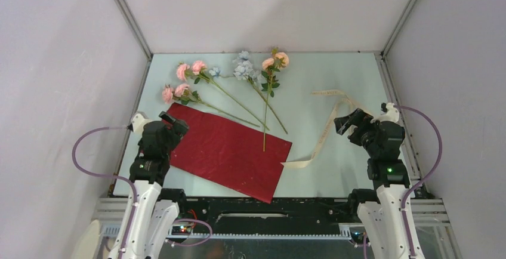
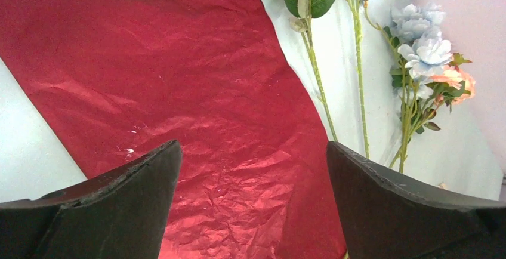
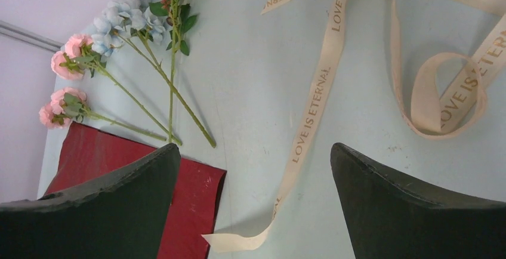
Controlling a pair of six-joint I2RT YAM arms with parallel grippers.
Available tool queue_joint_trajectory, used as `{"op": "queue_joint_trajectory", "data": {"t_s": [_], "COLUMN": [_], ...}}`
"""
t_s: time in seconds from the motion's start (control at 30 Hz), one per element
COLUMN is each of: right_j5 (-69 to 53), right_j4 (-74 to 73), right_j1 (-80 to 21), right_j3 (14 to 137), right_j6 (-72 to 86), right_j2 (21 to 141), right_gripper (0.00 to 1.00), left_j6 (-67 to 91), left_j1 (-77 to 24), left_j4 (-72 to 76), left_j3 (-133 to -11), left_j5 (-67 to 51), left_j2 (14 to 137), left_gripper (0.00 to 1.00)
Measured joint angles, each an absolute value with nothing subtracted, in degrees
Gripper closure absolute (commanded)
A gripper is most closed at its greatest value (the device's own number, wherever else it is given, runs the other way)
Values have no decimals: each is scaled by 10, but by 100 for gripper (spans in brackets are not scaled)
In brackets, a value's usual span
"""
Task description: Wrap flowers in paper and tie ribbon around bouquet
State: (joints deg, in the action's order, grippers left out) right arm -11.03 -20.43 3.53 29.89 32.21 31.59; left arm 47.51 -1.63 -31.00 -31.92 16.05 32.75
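Observation:
The paper [image 1: 227, 148] lies red face up, slanting across the table's near left; it also fills the left wrist view [image 2: 179, 104] and shows at a corner in the right wrist view [image 3: 191, 211]. The flowers [image 1: 238, 77] lie fanned behind it, their stem ends on or near its far edge, pink heads and blue clusters [image 2: 426, 50] at the back [image 3: 107, 62]. The cream ribbon [image 1: 325, 130] curls on the right, printed with gold words [image 3: 316, 104]. My left gripper [image 1: 174, 122] hangs open over the paper's left end [image 2: 253, 151]. My right gripper [image 1: 349, 122] hangs open above the ribbon [image 3: 255, 154].
The pale blue table [image 1: 334, 74] is enclosed by white walls with metal frame rails [image 1: 128, 17] at the back corners. A black rail [image 1: 256, 208] runs along the near edge between the arm bases.

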Motion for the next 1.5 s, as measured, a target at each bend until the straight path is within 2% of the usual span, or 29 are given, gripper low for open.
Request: {"op": "queue_joint_trajectory", "data": {"t_s": [0.23, 0.4, 0.57, 0.8, 0.97, 1.1, 1.2, 1.33, 1.5], "right_j5": [-154, -174, -174, -189, -192, -181, -172, -162, -153], "right_j4": [-197, -181, -180, -170, -170, -174, -179, -183, -189], "right_j1": [35, 35, 35, 36, 37, 39, 39, 40, 41], "right_j3": [298, 298, 298, 298, 298, 298, 298, 298, 298], "right_j6": [294, 282, 286, 289, 283, 277, 273, 269, 264], "right_j2": [296, 287, 296, 333, 334, 324, 316, 309, 308], "right_gripper": [0, 0, 0, 0, 0, 0, 0, 0, 0], "left_j6": [475, 475, 476, 481, 482, 488, 496, 506, 505], "left_j1": [-16, -16, -14, -8, -6, -6, -6, -5, -5], "left_j4": [-301, -217, -109, -60, -69, -93, -96, -101, -122], "left_j3": [-318, -308, -345, -552, -668, -752, -765, -790, -893], "left_j5": [161, 157, 126, 72, 55, 43, 38, 27, -23], "left_j2": [340, 387, 573, 910, 1047, 1126, 1149, 1170, 1245], "left_gripper": [2, 2, 2, 2, 1, 5, 8, 24, 27]}}
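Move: The left hand hangs open over the near-left part of the red paper, whose middle is some 19 cm to its right, 4 cm nearer the base and 15 cm below. The farther pink roses' stems, just under the heads, lie about 31 cm ahead, 6 cm right and 14 cm down; the nearer pink roses are 23 cm ahead and 9 cm left, the blue flowers 36 cm ahead and 24 cm right. From the right hand those stems are roughly 31 cm ahead and 60 cm left. The left arm shoots forward about 30 cm and, once under way, sinks some 12 cm off the red paper's airspace to the pink roses, drifting about 5 cm right as its fingers tip down some 15 degrees and the hand turns slightly clockwise. Down among the leaves it slows, then presses on forward, pushing the nearer rose spray towards the farther one and starting to close by about a quarter, with stems of both sprays between the fingers but not yet pinched. ##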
